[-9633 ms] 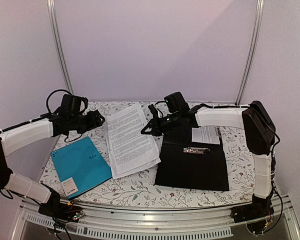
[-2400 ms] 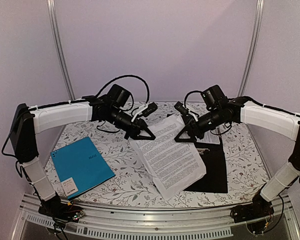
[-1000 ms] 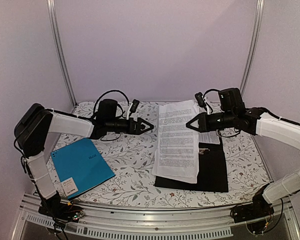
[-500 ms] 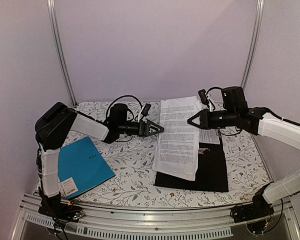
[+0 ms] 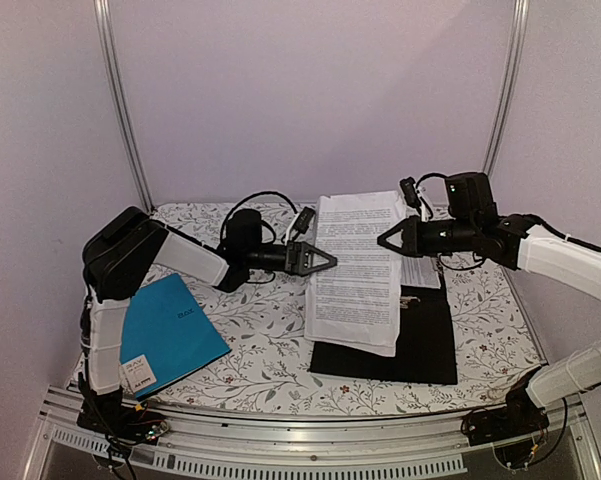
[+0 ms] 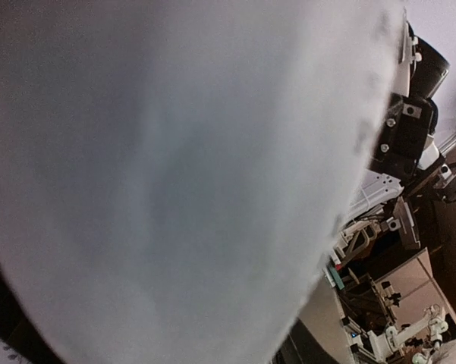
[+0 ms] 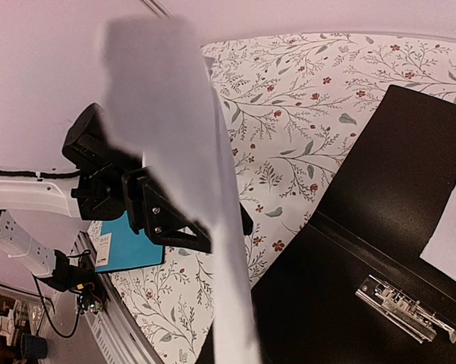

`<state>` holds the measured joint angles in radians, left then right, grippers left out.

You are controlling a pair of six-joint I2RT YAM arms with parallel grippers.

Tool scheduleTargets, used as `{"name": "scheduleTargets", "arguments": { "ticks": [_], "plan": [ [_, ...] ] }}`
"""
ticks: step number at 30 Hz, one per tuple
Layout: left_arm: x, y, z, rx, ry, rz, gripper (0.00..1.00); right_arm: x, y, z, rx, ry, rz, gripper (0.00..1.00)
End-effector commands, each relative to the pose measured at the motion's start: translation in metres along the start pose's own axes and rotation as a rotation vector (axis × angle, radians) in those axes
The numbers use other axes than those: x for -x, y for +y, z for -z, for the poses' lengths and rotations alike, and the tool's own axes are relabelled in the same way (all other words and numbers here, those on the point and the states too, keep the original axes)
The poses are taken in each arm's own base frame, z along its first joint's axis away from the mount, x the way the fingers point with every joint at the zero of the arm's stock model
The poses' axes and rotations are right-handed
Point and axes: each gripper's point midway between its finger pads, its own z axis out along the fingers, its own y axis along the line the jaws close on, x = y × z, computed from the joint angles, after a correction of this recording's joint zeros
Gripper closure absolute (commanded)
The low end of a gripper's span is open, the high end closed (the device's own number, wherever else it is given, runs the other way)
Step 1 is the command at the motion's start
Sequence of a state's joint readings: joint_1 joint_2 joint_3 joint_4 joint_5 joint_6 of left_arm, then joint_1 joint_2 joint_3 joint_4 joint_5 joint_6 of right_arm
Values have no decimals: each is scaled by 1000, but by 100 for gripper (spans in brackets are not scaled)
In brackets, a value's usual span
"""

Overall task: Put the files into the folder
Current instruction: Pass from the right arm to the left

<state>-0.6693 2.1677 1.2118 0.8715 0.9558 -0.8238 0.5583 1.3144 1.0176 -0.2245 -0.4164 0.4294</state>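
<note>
The files [image 5: 355, 270], white printed sheets, hang lifted over the table's middle, their lower end drooping onto the open black folder [image 5: 425, 345]. My right gripper [image 5: 383, 239] is shut on their right edge. My left gripper [image 5: 328, 260] reaches in level from the left to their left edge. In the right wrist view its fingers [image 7: 174, 224] show on either side of the blurred sheet [image 7: 228, 303], still apart. In the left wrist view the paper [image 6: 174, 182] fills the frame and hides my own fingers. The folder's silver clip [image 7: 406, 307] lies bare.
A teal-blue folder [image 5: 165, 330] lies flat at the front left. Another printed sheet [image 5: 420, 272] rests on the black folder's far part, beside the clip. Metal posts and pale walls close in the back. The table's front rail runs between the arm bases.
My left gripper has pushed right from open table to the sheets' left edge, its jaws narrowing. The right gripper has moved right and up with the sheets, which swung slightly.
</note>
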Motion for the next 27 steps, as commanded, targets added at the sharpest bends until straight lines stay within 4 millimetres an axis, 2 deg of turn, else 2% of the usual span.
{"name": "scheduleTargets", "arguments": {
  "ticks": [1, 3, 10, 12, 13, 17, 20, 24, 26, 27],
  "plan": [
    [6, -7, 0, -62, -12, -16, 66, 2, -13, 7, -62, -20, -8, 100],
    [8, -7, 3, -60, -16, -17, 72, 0, -19, 9, -86, -20, -12, 100],
    [13, -11, 11, -36, -23, -37, 83, -5, -30, 13, -126, -16, -21, 100],
    [15, -11, 13, -31, -23, -37, 91, -6, -31, 14, -130, -15, -22, 100],
    [15, -11, 14, -30, -23, -35, 98, -6, -32, 14, -133, -13, -22, 100],
    [17, -15, 14, -28, -13, -39, 100, -7, -32, 12, -127, -3, -24, 100],
    [13, -15, 16, 21, 30, -52, 100, -9, -36, 12, -152, 8, -29, 84],
    [-10, -5, 23, 206, 190, -59, 100, -8, -48, 23, -260, 40, -8, 48],
    [-23, -2, 31, 282, 284, -86, 100, -7, -57, 30, -333, 51, 6, 36],
    [-23, -3, 33, 309, 318, -94, 100, -5, -63, 36, -381, 47, 14, 29]
  ]
}}
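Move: The papers hang level from the right hand. Their middle is about 8 cm to the right of the left hand, 2 cm nearer the base and slightly lower; their left edge is already at its half-open fingers. From the left hand, the folder's metal clip is some 20 cm right, 2 cm back and 16 cm below. From the right hand, the papers' middle lies about 6 cm left, 5 cm back and 7 cm below. The papers' left edge is pinched as the left fingers close fully on it, that hand staying almost in place and easing only 1 to 2 cm left at the end, tipping slightly. The right hand, at first still gripping the opposite edge, drifts right about 4 cm and sinks some 2 cm, turning roughly 10 degrees; only late do its fingers open to over half and let go. ##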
